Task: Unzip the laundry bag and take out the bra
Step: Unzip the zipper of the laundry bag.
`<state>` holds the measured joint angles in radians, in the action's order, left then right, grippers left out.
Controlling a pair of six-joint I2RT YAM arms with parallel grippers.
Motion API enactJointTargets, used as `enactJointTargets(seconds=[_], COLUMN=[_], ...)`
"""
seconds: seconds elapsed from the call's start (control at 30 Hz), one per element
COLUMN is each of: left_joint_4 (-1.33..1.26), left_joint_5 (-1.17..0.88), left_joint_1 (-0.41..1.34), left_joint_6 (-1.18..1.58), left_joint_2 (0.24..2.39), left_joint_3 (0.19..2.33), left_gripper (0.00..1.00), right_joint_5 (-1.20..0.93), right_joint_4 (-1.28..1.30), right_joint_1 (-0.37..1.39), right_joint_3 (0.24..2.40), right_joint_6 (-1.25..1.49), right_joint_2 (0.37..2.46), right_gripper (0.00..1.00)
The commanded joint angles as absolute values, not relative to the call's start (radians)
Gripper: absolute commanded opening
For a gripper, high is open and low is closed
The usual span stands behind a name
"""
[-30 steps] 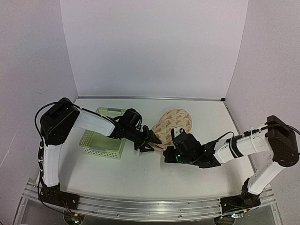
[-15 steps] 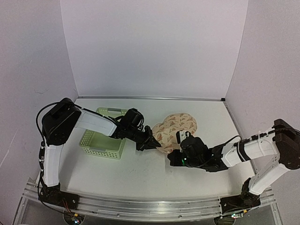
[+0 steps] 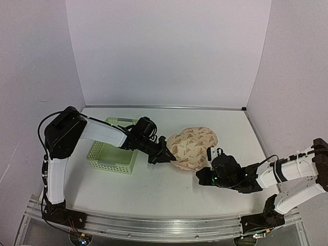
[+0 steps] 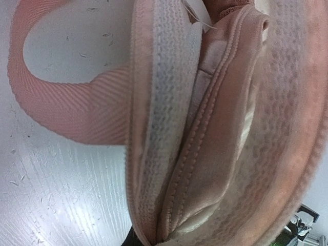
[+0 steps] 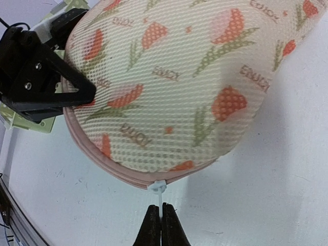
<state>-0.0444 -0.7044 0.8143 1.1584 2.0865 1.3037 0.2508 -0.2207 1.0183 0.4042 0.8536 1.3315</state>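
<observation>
The laundry bag [image 3: 193,145], beige mesh with a red-and-green print, lies mid-table. My left gripper [image 3: 165,155] is shut on the bag's left end, and its black fingers [image 5: 61,89] show in the right wrist view. My right gripper [image 5: 162,207] is shut on the white zip pull [image 5: 158,187] at the near pink edging and sits just in front of the bag [image 5: 174,87]. In the left wrist view the bag's edge gapes, with a pink side loop [image 4: 61,113] on the left. Pink stitched fabric, apparently the bra [image 4: 220,133], lies inside. Only a dark finger tip [image 4: 134,239] shows there.
A light green lattice basket [image 3: 113,151] stands left of the bag, right behind the left forearm. White walls enclose the back and sides of the table [image 3: 154,189]. The right arm [image 3: 277,171] stretches low across the near right.
The left gripper has shut on the bag's left end. The right gripper has drawn the zip pull rightward and nearer along the near edge, and the bag has shifted slightly right.
</observation>
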Motion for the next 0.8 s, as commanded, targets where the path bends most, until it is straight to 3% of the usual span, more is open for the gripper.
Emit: enactJointTargets(seconds=[0.0, 0.43, 0.5, 0.77], left_joint_4=[-0.007, 0.021, 0.023, 0.024], left_joint_5=[-0.695, -0.690, -0.686, -0.626], left_joint_1=[0.785, 0.781, 0.781, 0.794], left_joint_6=[1.056, 1.004, 0.999, 0.998], left_joint_2=[1.986, 1.942, 1.941, 1.927], left_joint_3=[1.333, 1.275, 1.272, 1.241], left_gripper=[0.00, 0.00, 0.00, 0.00], right_joint_5=[0.300, 0.231, 0.220, 0.187], right_joint_4=[-0.175, -0.152, -0.145, 0.082], right_joint_1=[0.970, 0.933, 0.932, 0.932], right_joint_3=[0.383, 0.397, 0.397, 0.431], right_joint_6=[0.854, 0.817, 0.807, 0.783], right_joint_2=[1.279, 1.261, 1.235, 1.098], right_gripper=[0.00, 0.02, 0.09, 0.55])
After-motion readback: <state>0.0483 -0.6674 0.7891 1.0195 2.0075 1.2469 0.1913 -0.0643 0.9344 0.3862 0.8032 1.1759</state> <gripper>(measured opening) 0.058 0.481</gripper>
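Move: The right hand already grips the zipper pull's cord, its slider about 2 cm ahead, 1 cm left and slightly higher on the bag's near rim. The laundry bag's middle lies some 13 cm ahead of that hand and 2 cm left. The left hand already pinches the bag's rim between its fingers; from it the slider is roughly 9 cm right and 5 cm back, and the green basket about 24 cm left and 3 cm ahead. Right hand tugs the zipper pull about 2 cm right, then releases; left, still pinching, drifts 3 cm left. ##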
